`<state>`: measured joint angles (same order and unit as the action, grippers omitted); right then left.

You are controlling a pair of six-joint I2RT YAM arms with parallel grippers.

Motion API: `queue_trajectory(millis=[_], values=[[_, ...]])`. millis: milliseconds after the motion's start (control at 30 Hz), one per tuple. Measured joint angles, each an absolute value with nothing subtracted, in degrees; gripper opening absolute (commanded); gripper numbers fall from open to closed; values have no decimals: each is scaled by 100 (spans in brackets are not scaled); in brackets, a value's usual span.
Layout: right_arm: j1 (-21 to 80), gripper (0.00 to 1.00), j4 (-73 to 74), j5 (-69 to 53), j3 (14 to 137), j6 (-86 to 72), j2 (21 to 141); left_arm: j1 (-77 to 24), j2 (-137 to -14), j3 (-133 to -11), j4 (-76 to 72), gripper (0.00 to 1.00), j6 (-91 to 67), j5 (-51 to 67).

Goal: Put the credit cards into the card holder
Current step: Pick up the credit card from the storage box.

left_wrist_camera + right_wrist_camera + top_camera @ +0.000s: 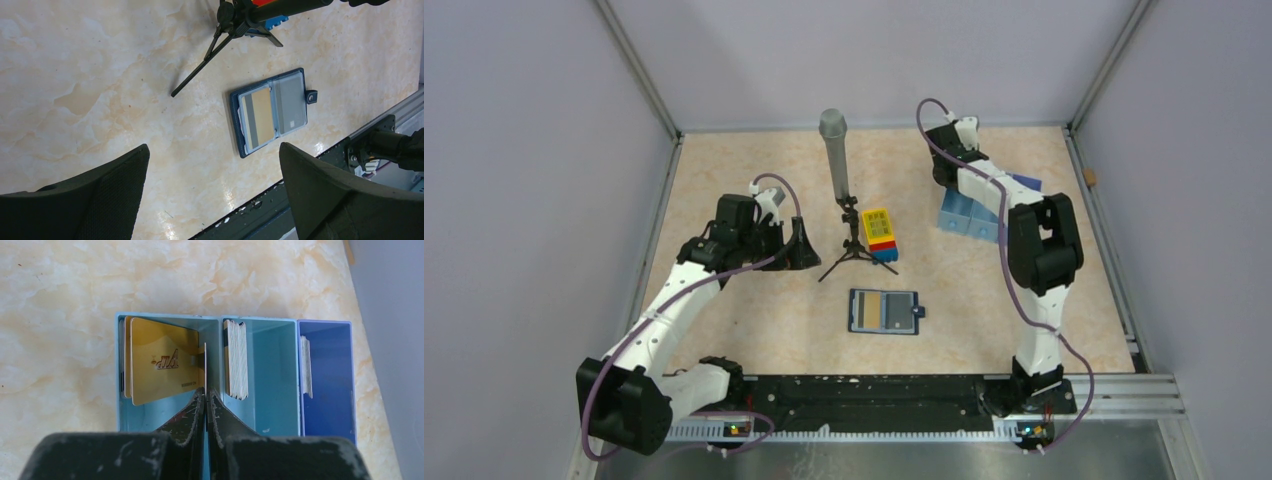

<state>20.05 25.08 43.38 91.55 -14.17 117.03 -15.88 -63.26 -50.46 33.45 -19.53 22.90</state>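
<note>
The card holder lies open on the table near the front, with a gold card and a grey card in its slots. My left gripper hovers open to its left, with nothing between the fingers. At the back right, my right gripper is shut on a thin credit card, seen edge-on. It holds the card over the left compartment of the pale blue tray. A gold card leans in that compartment and a stack of pale cards stands in the middle one.
A microphone on a black tripod stands mid-table, with a yellow-topped toy brick block beside it. The tray's dark blue compartment holds a few cards. A black rail runs along the near edge.
</note>
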Motion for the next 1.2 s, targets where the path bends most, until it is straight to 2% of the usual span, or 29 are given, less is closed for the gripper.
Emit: queue_trajectory(millis=[300, 667, 833, 1067, 1200], values=[[2008, 0, 2659, 4119, 8991, -1361, 11271, -1588, -6281, -5039, 3345, 99, -1844, 2290], [2008, 0, 2681, 3114, 7922, -1302, 8320, -1636, -5662, -4821, 2941, 96, -1745, 2749], [2008, 0, 2652, 1597, 7358, -1299, 7369, -1916, -5520, -4595, 2486, 95, -1883, 3260], [2141, 0, 2582, -1627, 6088, -1328, 6486, -2934, -5485, -4073, 1446, 97, -2309, 4187], [2539, 0, 2567, -3015, 5540, -1374, 6182, -3249, -5489, -3747, 543, 98, -2755, 4757]])
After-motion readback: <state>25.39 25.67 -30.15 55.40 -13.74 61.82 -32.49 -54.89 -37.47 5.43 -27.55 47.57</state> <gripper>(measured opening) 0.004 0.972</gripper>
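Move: The right hand is already pinching a gold card in the storage box's left compartment. The card holder lies about 33 cm back, 22 cm left and 9 below; the box's middle is 4 cm back and 7 right, the toy block 15 back and 22 left, the tripod's foot 20 back and 27 left. From the open left hand the holder is about 5 cm back, 19 right and 13 below, the tripod's foot 8 ahead and 13 right. Keeping the gold card pinched, the right hand draws it up some 17 cm out of the box, then swings back and left towards the card holder while sinking about 5 cm, turning counter-clockwise some 60 degrees and rolling its left side up. The open left hand also closes on the holder, going right and back about 10 cm each, rising slightly and turning clockwise. ##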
